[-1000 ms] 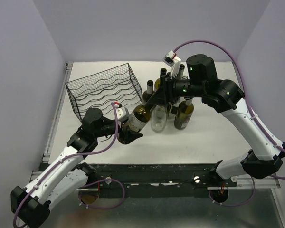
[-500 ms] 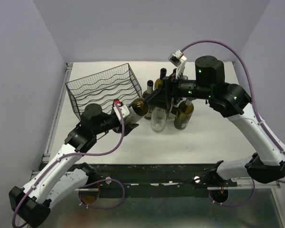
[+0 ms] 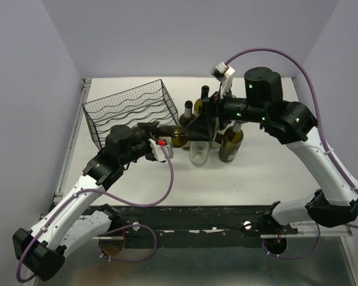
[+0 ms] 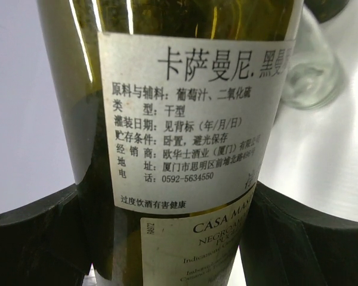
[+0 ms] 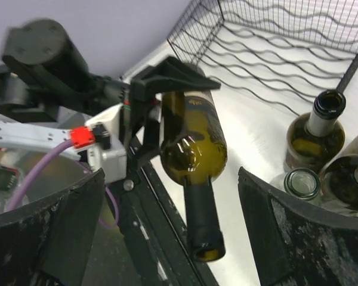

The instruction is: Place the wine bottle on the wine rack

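The wine bottle point(image 3: 178, 137) is dark green with a white label point(image 4: 191, 89) and lies nearly level above the table. My left gripper point(image 3: 158, 132) is shut on its body, with black fingers point(image 4: 36, 238) pressed to both sides. The bottle's neck point(image 5: 203, 220) points toward my right gripper point(image 3: 200, 126), which stands open around it without touching; its pads point(image 5: 298, 232) are well clear of the glass. The wine rack point(image 3: 131, 110), a black wire basket with wavy rows point(image 5: 274, 36), sits just behind and to the left of the bottle.
A cluster of upright bottles point(image 3: 230, 143) stands right of the rack under my right arm, among them a clear one point(image 3: 198, 154) and open-necked green ones point(image 5: 313, 128). The table's near edge point(image 3: 185, 208) runs in front.
My right gripper has opened and let go of the bottle's neck. My left gripper has shut on the body, turned the bottle nearly level and carried it up toward the rack.
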`<state>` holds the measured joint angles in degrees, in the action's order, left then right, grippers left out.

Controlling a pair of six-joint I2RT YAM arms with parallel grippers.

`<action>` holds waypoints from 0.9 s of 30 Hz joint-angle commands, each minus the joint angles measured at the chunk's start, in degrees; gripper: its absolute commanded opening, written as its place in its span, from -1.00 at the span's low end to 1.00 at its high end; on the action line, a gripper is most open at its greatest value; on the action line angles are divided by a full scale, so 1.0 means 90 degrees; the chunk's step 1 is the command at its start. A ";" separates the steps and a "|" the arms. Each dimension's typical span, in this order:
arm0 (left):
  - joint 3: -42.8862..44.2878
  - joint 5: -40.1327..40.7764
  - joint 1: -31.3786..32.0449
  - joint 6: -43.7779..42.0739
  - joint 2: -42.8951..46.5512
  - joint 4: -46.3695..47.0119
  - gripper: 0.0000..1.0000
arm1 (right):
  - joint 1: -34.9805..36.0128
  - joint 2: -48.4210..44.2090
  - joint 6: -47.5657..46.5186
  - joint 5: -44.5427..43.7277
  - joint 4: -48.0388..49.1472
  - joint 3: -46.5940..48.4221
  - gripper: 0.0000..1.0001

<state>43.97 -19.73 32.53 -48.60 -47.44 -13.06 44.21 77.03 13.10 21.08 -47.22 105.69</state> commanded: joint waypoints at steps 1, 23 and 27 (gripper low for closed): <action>0.0700 0.0151 -0.0002 -0.1727 -0.0119 0.0640 -1.00 | 0.0049 0.0571 -0.0654 0.0011 -0.1109 0.0219 0.94; 0.1472 0.0444 -0.0002 -0.2920 -0.0852 0.1050 -1.00 | 0.0371 0.1362 -0.0597 0.0061 -0.1404 -0.0366 0.54; 0.1482 0.0502 -0.0011 -0.2745 -0.0871 0.1246 -1.00 | 0.0488 0.1499 -0.0528 -0.0076 -0.1462 -0.0288 0.33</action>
<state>52.86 -15.97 32.60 -74.63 -56.42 -12.58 46.89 88.90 7.46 21.06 -59.29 103.00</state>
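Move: Some 10 cm below the open right hand, about 4 cm to its left and 2 cm back, is the neck of the wine bottle, whose body the left hand already grips. The clear bottle stands around 28 cm beneath the right hand, 4 cm ahead and 3 cm left; a brown bottle stands about 5 cm farther out and 4 cm left of the clear one. From the left hand the wine rack lies roughly 12 cm ahead, 12 cm left and 20 cm down. Sinking about 13 cm, fast at first and then easing, the right hand comes down onto the held bottle's neck, tipping its fingers some 20 degrees further down and partly closing them around the neck. Meanwhile the left hand keeps its grip on the body, carries the bottle about 5 cm forward and 4 cm up, and rolls about 25 degrees so that the neck end dips. ##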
